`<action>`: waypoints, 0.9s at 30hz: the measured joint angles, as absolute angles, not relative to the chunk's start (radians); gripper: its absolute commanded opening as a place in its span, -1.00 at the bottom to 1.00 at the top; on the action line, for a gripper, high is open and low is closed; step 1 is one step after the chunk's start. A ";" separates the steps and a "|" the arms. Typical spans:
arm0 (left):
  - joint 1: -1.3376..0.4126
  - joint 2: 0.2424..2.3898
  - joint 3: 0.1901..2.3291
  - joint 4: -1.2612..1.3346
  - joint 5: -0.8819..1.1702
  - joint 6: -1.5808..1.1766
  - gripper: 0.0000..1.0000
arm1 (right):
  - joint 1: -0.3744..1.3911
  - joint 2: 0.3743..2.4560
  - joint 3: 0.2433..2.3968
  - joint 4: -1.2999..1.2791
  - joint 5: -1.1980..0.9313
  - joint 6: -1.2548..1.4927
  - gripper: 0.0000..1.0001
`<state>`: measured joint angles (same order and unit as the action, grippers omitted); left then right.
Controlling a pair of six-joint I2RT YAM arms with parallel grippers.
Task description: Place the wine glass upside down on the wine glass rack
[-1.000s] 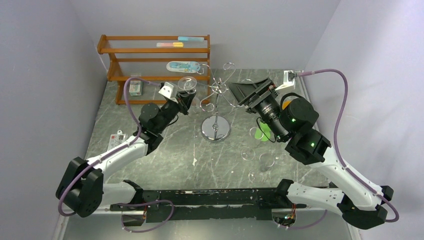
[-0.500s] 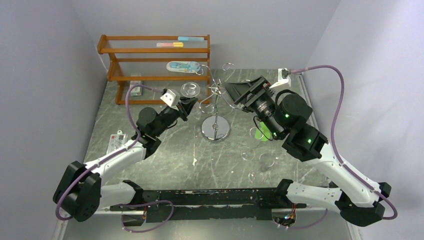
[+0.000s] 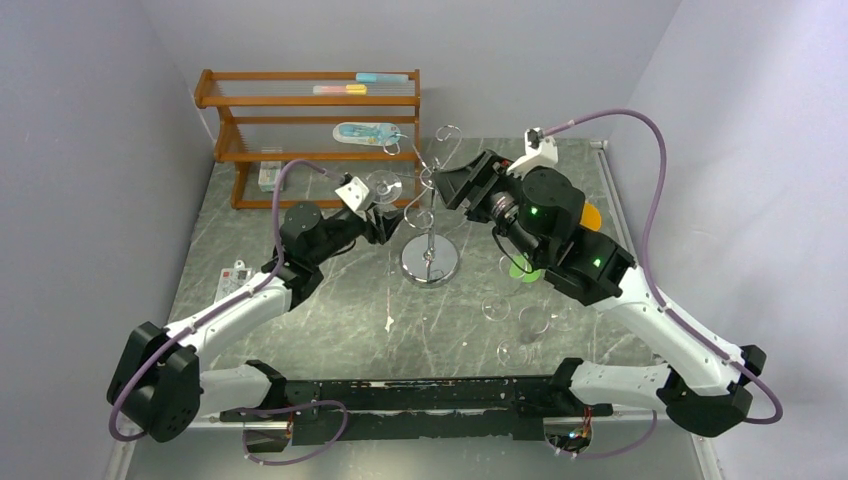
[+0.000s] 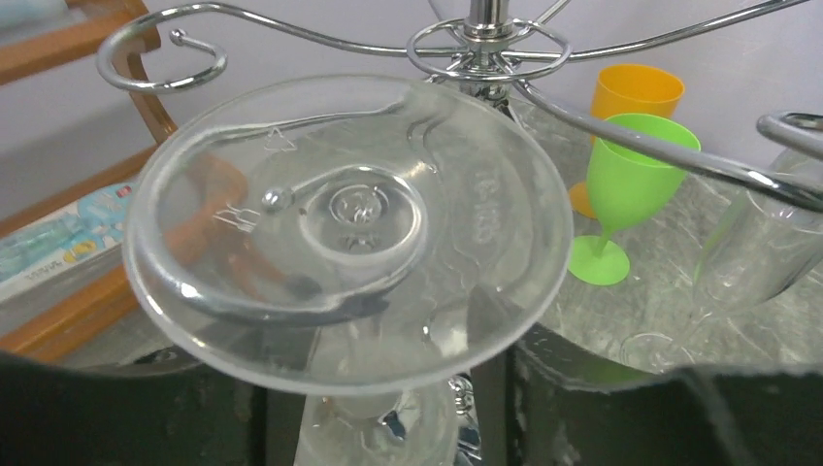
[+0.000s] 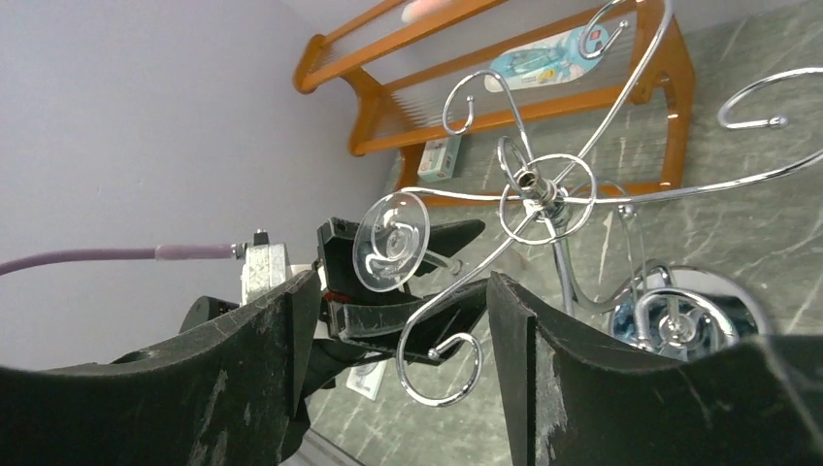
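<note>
The clear wine glass (image 4: 349, 223) hangs upside down, its round foot on top and its stem inside a curled arm of the chrome wine glass rack (image 3: 431, 200). A wire loop shows through the foot. My left gripper (image 3: 392, 216) is at the rack's left side, open, with the glass bowl (image 4: 378, 432) between its spread fingers. My right gripper (image 5: 398, 374) is open too, close to the rack hub (image 5: 536, 189) from the right. One curled arm end (image 5: 442, 367) lies between its fingers, untouched.
An orange-brown wooden shelf (image 3: 310, 100) with small packets stands at the back left. A green goblet (image 4: 631, 175) and an orange cup (image 4: 636, 97) stand right of the rack base (image 3: 431, 262). Clear glasses (image 3: 533, 320) sit front right. A card (image 3: 233, 282) lies at the left.
My left arm carried the glass rightward onto the rack arm, then its jaws spread apart. My right arm swung left and down towards the rack's top.
</note>
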<state>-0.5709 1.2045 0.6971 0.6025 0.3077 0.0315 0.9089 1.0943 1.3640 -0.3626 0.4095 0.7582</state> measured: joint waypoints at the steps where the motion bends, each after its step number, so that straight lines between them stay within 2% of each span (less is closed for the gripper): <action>1: -0.571 1.204 0.699 0.589 0.308 0.029 0.30 | 0.909 1.096 1.372 -0.370 0.413 0.750 0.37; 6: -0.571 1.168 0.696 0.542 0.306 -0.005 0.40 | 0.909 1.086 1.406 -0.417 0.441 0.705 0.41; 12: -0.571 1.021 0.677 0.458 0.248 -0.100 0.50 | 0.909 1.046 1.449 -0.532 0.510 0.662 0.45; 13: -0.571 0.997 0.677 0.437 0.236 -0.114 0.54 | 0.909 1.042 1.464 -0.558 0.526 0.657 0.46; 14: -0.571 0.972 0.677 0.409 0.222 -0.130 0.74 | 0.909 1.039 1.475 -0.579 0.540 0.653 0.46; 15: -0.571 0.945 0.677 0.373 0.205 -0.146 0.79 | 0.909 1.034 1.493 -0.615 0.564 0.648 0.46; 19: -0.571 0.871 0.677 0.237 0.135 -0.203 0.87 | 0.909 1.018 1.526 -0.738 0.661 0.648 0.46; 22: -0.571 0.805 0.677 0.116 0.078 -0.249 0.92 | 0.909 1.008 1.529 -0.832 0.739 0.667 0.43; 27: -0.571 0.655 0.678 -0.059 -0.016 -0.299 0.91 | 0.908 0.986 1.505 -0.992 0.812 0.764 0.24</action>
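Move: The wine glass hangs upside down on the rack's left hook, its stem between the left gripper's part-open fingers: its middle is about 1 cm ahead and 4 cm below. The rack's hub stands roughly 3 cm ahead, 10 cm right and 5 cm up. From the right gripper, the hub is some 6 cm ahead, 4 cm left and 8 cm down, the wine glass 5 cm ahead, 14 cm left and 16 cm down, and the green goblet 5 cm ahead, 20 cm right and 33 cm down. Spread the left fingers from half open to nearly full and draw the left gripper off the wine glass's stem, about 10 cm left and 7 cm back, turning it counter-clockwise and tipping it down as it leaves. Meanwhile swing the open right gripper some 14 cm right, away from the rack's hub, slightly up, then sinking in the second half, while turning it clockwise and rolling its left side down. ##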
